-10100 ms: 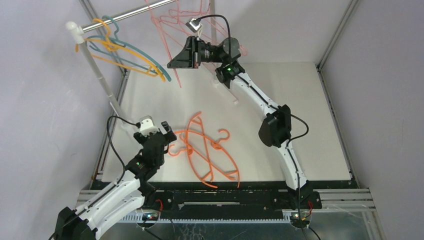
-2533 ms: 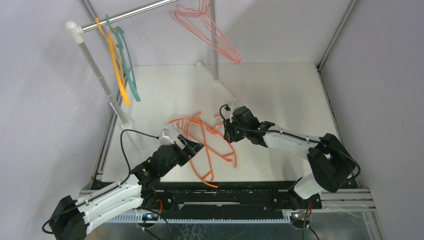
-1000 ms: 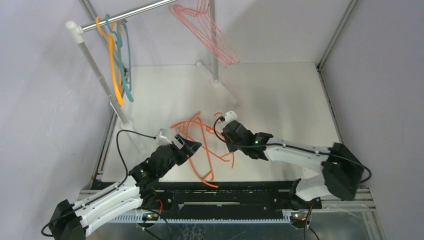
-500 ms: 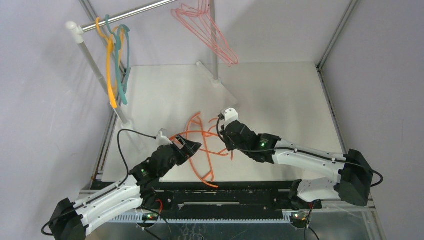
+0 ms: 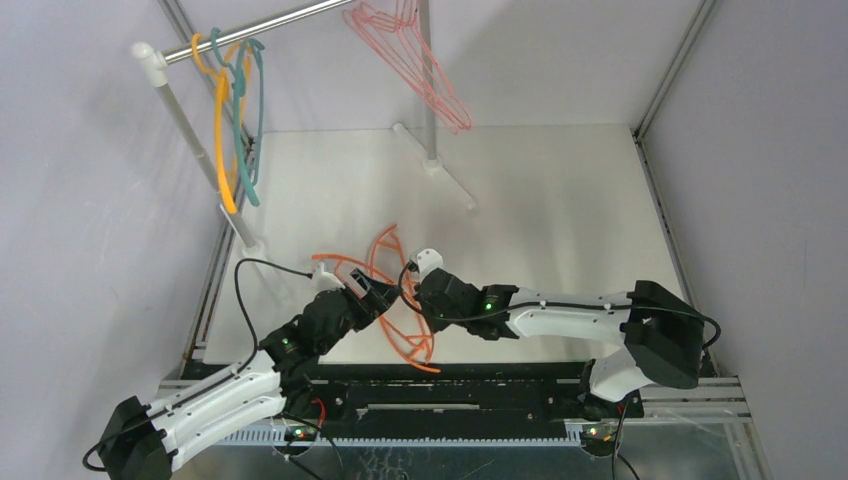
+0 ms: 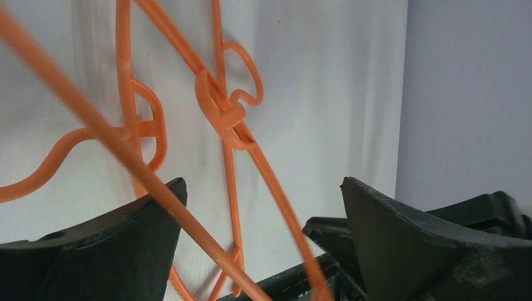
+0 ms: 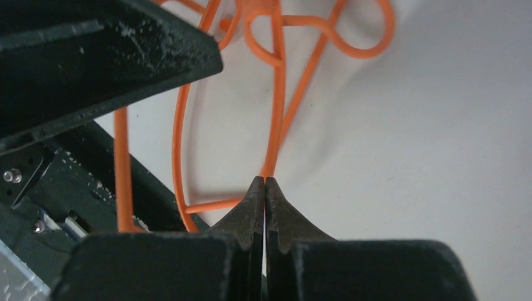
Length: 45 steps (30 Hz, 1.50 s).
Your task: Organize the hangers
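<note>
A tangle of orange hangers (image 5: 372, 262) lies on the white table near its front. My right gripper (image 5: 413, 292) is shut on a thin bar of one orange hanger (image 7: 276, 113), which runs straight up from the gripper (image 7: 264, 182). My left gripper (image 5: 378, 293) stands open just to its left. In the left wrist view, two orange bars (image 6: 226, 122) cross the gap of the left gripper (image 6: 263, 183), and one runs close past the left finger. A yellow-orange hanger (image 5: 220, 150), a teal one (image 5: 251, 140) and pink ones (image 5: 412, 55) hang on the rail.
The silver rail (image 5: 265, 22) spans the back left on white posts (image 5: 195, 150), with a second post and foot (image 5: 432, 160) at the back middle. The left finger (image 7: 106, 63) fills the right wrist view's upper left. The table's black front edge (image 5: 470, 370) lies close below the hangers.
My right gripper has pulled its orange hanger left and nearer, up to the left gripper. The tangle shifted with it. The hangers on the rail are swinging.
</note>
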Available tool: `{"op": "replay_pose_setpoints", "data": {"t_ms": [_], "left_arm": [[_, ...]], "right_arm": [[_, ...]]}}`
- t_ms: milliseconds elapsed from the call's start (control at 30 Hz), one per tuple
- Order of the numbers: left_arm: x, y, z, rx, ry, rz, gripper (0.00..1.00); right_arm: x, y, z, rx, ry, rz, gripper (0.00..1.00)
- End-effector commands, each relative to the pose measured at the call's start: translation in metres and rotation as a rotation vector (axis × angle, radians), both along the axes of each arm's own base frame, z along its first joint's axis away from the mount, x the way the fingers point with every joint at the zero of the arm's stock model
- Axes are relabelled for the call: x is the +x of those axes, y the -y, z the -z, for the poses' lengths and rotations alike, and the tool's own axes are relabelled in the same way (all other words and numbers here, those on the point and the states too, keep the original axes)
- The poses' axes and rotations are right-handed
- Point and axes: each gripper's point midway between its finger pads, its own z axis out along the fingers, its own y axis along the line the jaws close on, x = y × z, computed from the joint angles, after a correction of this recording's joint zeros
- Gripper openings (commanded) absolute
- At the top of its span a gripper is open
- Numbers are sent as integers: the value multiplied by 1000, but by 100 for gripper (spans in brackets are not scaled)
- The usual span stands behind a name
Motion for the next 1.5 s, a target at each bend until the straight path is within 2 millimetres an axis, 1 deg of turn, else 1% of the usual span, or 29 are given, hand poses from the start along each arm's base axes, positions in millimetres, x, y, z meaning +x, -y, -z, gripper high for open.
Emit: {"op": "replay_pose_setpoints", "data": {"t_ms": [0,100,133,167,200,233,267,300,333,467,567,667,767,800,867,900,933,967,1000,1133,1200,1300,1367,1467], "left_arm": [[6,5,-22,-24,57,2,98],[6,6,-20,-22,53,5,98],[6,8,-20,-24,58,15,95],[6,11,-22,-29,75,35,89],[6,14,-24,-40,89,51,77],[6,17,-25,-53,99,62,54],[6,18,-23,-55,94,61,23],[6,17,-18,-49,79,51,4],[7,16,-14,-37,69,44,1],[9,15,-5,-3,58,42,0],[11,15,-8,-6,94,47,0],[16,8,-16,13,141,19,0],[20,5,-35,0,201,-1,0],[21,4,-42,-1,219,-5,0],[24,3,-60,1,258,-10,0],[26,3,-69,-4,277,-14,0],[27,3,-77,-11,295,-16,0],[28,4,-86,-15,314,-15,0],[29,5,-93,-17,330,-11,0],[31,13,-119,-44,385,14,0],[29,18,-130,-74,411,36,0],[26,24,-142,-103,434,67,0],[26,25,-146,-112,448,77,0],[24,28,-152,-139,478,89,0]], "right_arm": [[-6,-24,-15,119,-11,-4,0],[-4,-27,-26,147,7,-9,0],[-2,-28,-29,153,14,-13,0],[-2,-28,-33,159,17,-17,0],[-1,-29,-36,167,19,-22,0],[-1,-30,-40,177,23,-27,0],[0,-30,-43,184,27,-33,0],[1,-31,-46,191,29,-34,0],[1,-30,-48,196,30,-34,0],[3,-26,-52,196,37,-22,0],[6,-14,-53,179,53,12,0],[9,6,-50,178,48,72,0],[4,25,-36,191,7,102,0],[1,31,-31,195,-7,110,4],[-6,37,-25,218,-28,109,18],[-8,39,-23,233,-38,111,26],[-10,42,-21,248,-54,119,38],[-12,42,-22,269,-61,112,45],[-13,41,-26,295,-63,102,50],[-12,33,-48,424,-62,57,58],[-9,31,-60,514,-73,32,60],[-3,30,-76,633,-74,1,61],[-4,26,-88,697,-73,-50,61],[-3,21,-94,735,-76,-90,61]]}}
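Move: My left fingers stand wide open around the bottom bar of the orange hanger that my right fingers pinch by its shoulder; the bar is only about 1 cm to the left of my left hand point and 1 cm below. From my right hand that stretch of bar is roughly 7 cm left, 4 cm ahead and 1 cm up. The other orange hanger lies flat about 4 cm back and 4 cm right of my left hand, 3 cm lower; the rack's middle foot is some 20 cm ahead and 10 cm right of it. I close my left fingers on the hanger's bottom bar while my right hand keeps its pinch and eases up; after a small dip my left hand lifts the bar about 10 cm, tipping its fingers up some 20 degrees. My right hand opens and draws off to the right, sinking at first, then rises about 5 cm and rolls its left side up some 30 degrees. ##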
